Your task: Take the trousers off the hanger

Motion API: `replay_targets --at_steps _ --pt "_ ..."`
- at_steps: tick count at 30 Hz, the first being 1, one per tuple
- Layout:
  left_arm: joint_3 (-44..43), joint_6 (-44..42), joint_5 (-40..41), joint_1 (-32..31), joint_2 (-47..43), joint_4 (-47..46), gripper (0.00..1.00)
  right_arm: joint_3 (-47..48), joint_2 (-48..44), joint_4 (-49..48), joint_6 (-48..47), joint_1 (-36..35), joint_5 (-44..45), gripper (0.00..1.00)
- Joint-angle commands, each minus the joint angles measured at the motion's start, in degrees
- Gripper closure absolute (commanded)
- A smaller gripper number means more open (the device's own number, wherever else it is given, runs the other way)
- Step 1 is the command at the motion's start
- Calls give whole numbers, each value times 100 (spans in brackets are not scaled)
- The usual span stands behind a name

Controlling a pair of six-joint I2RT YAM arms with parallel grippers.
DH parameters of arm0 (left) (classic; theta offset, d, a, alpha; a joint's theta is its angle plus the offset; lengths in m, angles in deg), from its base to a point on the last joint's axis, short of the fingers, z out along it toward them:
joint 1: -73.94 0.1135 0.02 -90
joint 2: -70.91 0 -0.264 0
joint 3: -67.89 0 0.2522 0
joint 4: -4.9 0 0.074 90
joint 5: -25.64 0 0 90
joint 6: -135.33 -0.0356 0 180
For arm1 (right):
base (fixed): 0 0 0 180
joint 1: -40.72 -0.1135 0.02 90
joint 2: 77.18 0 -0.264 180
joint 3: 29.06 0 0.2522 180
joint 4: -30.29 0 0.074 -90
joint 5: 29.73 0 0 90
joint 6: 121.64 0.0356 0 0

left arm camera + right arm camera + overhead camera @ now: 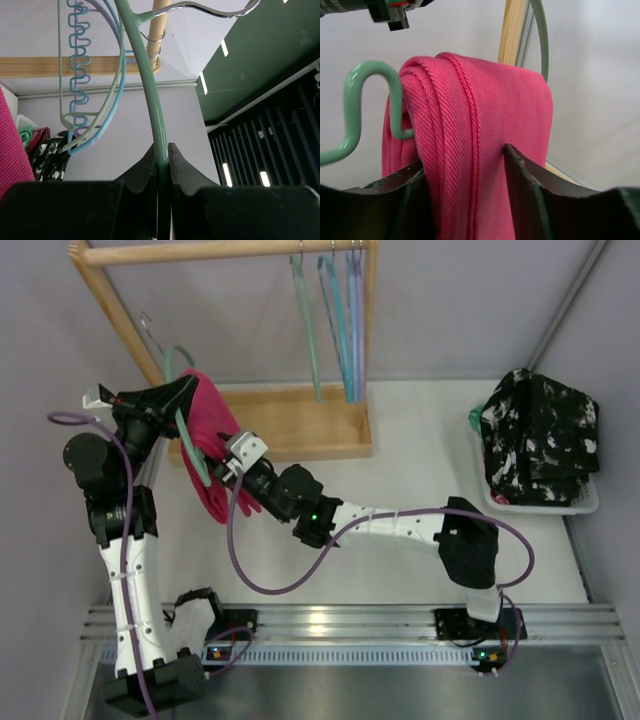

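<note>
The magenta-pink trousers point(212, 435) hang folded over the green-teal hanger point(190, 445) at the left of the wooden rack. My left gripper point(185, 390) holds the hanger up; in the left wrist view its fingers point(162, 155) are shut on the thin green hanger point(150, 90) rod. My right gripper point(232, 462) reaches in from the right. In the right wrist view the trousers point(485, 115) fill the gap between its jaws point(465, 165), and both fingers point(522, 180) press against the cloth. The hanger's end loop point(357, 100) shows beside the cloth.
The wooden rack's base point(290, 425) stands behind the arms, with several thin hangers point(335, 320) on its rail point(220, 250). The held hanger's metal hook shows near the rack's left post. A white basket point(585, 505) of black-and-white speckled clothes point(540, 440) sits at the right.
</note>
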Motion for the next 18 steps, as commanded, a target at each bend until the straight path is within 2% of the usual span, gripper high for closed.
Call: replay_targets --at_steps 1,2,3,4,9,13,18 --pt "-56 -76 137 -76 -313 -797 100 471 160 -391 -141 77 77 51" --pt "-30 -93 154 -93 -330 -797 100 506 195 -391 -185 77 94 63" --pt "6 -102 155 -94 -339 -797 100 533 213 -391 -194 77 95 68" --pt "23 -94 155 -102 -330 -797 100 542 204 -409 -202 77 95 79" --pt "111 -137 181 -94 -260 -534 100 419 -50 -479 -211 77 174 99" --pt "208 -199 155 -94 -172 -419 100 173 -419 -356 -185 156 174 100" --pt "549 -594 128 -181 -242 -358 100 330 -842 65 210 410 165 100"
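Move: The trousers hang from the green hanger, their near edge already between the right hand's open fingers and their middle about 3 cm ahead, 2 cm to its left and 5 cm below. Seen from the right hand, the hanger's free end lies roughly 5 cm back, 4 cm left and 2 cm higher, and the left gripper some 9 cm ahead, 5 cm left and 12 cm above. From the left hand the trousers' middle is about 6 cm back, 3 cm right and 17 cm down. The right fingers close from about half open and pinch the near edge of the trousers while the hand eases forward, going about 2 cm in all; once shut on the cloth, it also draws some 1.5 cm to the right, away from the hanger, and sinks about 1 cm. Meanwhile the left gripper keeps its grip on the green hanger and, after a tiny shift back, lowers it some 3 cm, creeping about 1 cm forward as it goes. ##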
